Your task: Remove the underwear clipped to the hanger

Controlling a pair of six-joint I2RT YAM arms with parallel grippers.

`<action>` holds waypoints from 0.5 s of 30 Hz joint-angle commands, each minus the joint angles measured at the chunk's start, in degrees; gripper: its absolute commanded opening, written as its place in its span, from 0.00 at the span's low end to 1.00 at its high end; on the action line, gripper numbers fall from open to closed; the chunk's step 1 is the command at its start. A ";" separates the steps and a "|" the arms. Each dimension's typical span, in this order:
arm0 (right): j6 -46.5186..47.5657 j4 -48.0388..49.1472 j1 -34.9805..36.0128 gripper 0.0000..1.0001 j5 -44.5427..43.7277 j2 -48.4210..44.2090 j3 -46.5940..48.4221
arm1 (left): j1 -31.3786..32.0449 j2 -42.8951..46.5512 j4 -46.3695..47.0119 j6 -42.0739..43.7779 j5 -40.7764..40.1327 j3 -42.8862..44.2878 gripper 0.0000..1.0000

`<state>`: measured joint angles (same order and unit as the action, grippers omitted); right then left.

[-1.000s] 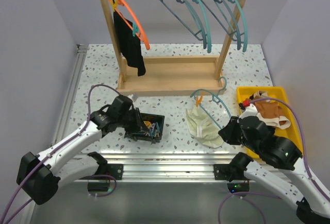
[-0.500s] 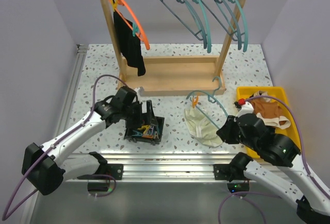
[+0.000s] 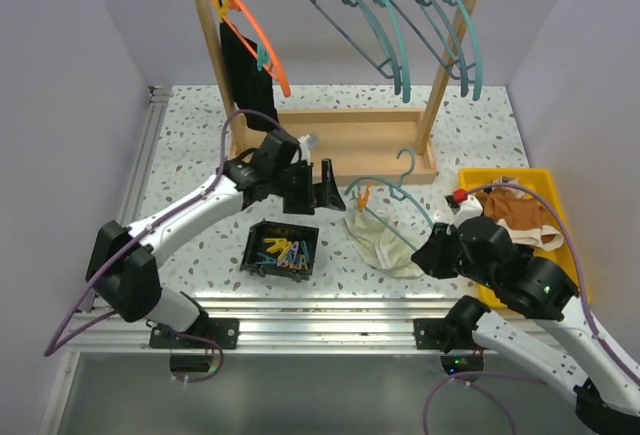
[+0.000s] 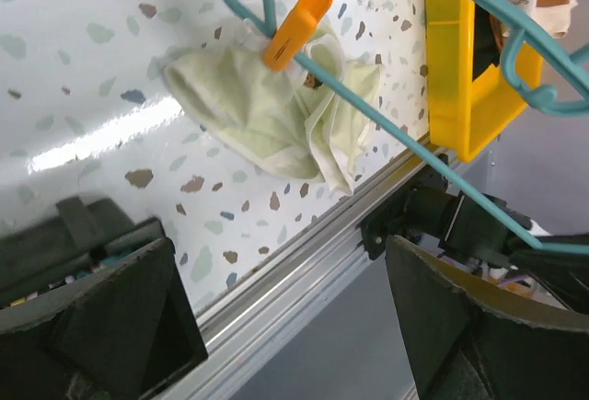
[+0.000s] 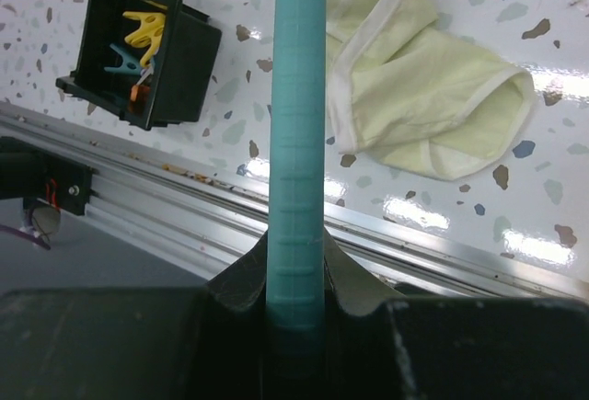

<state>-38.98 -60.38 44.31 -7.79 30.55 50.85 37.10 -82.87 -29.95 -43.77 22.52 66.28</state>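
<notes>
The cream-white brief (image 3: 378, 240) lies partly on the table, clipped by an orange peg (image 3: 363, 198) to a teal hanger (image 3: 398, 192). My right gripper (image 3: 432, 253) is shut on that hanger's bar (image 5: 296, 142), holding it tilted above the table; the brief (image 5: 414, 87) hangs beside it. My left gripper (image 3: 322, 187) is open and empty, just left of the peg. In the left wrist view the peg (image 4: 299, 18) and brief (image 4: 267, 115) are ahead of the open gripper (image 4: 285, 326). The black piece (image 3: 250, 77) hangs from an orange hanger (image 3: 255, 30) on the rack.
A wooden rack (image 3: 330, 145) with several teal hangers (image 3: 400, 15) stands at the back. A black box of pegs (image 3: 281, 250) sits near the front. A yellow tray (image 3: 470, 183) with brown clothes (image 3: 520, 217) is at the right.
My left gripper has left the peg box and moved up and right to beside the orange peg. The right gripper has shifted the hanger and brief slightly left.
</notes>
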 commanded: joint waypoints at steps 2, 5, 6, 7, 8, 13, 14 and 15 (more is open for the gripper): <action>-0.39 5.71 0.07 0.00 3.92 1.36 0.30 | 4.46 -7.11 4.73 5.79 -3.96 7.71 1.00; -0.83 5.54 0.07 0.00 5.15 2.59 0.65 | 6.39 -11.42 4.82 9.31 -6.78 11.58 0.98; -0.92 5.45 0.16 0.00 5.33 2.76 0.74 | 6.75 -12.22 4.91 10.45 -7.31 12.90 0.98; -1.01 5.45 0.07 0.00 5.51 2.77 0.83 | 7.02 -13.01 5.34 11.07 -8.19 13.43 0.98; -1.10 5.54 0.07 0.00 5.68 2.68 0.92 | 7.54 -14.32 5.35 11.51 -8.98 13.96 0.98; -2.06 5.62 0.16 0.00 5.68 1.89 1.62 | 9.04 -18.11 0.35 14.23 -18.80 17.83 0.96; -2.24 5.62 0.16 0.00 5.68 1.80 1.88 | 9.48 -18.90 -0.36 14.32 -20.57 18.09 0.95; -2.41 5.62 0.16 0.00 5.77 1.80 2.15 | 9.74 -18.99 -0.63 14.67 -21.89 18.09 0.94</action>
<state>-40.25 -58.39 44.31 -3.16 33.08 50.83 46.02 -100.95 -28.51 -32.67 8.86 81.76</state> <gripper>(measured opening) 0.169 0.952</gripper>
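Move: The remaining orange clip on the hanger is about 8 cm to the right of my open left hand, a couple of centimetres farther out and some 7 cm lower. The underwear hanging from that clip lies bunched about 12 cm right, 5 cm back and 15 cm down. The clip tray sits about 9 cm left, 7 cm back and 14 cm below. From my right hand, which holds the hanger, the clip is roughly 13 cm ahead, 12 cm left and 8 cm lower. I swing my left hand rightwards about 6 cm towards the orange clip, also going forward some 4 cm and sinking about 3 cm, the rightward part fading out first. The fingers stay wide open while the wrist turns some 20 degrees and tips them more steeply down. My right hand keeps its grip on the hanger and brings it about 2 cm left to meet the left hand. ##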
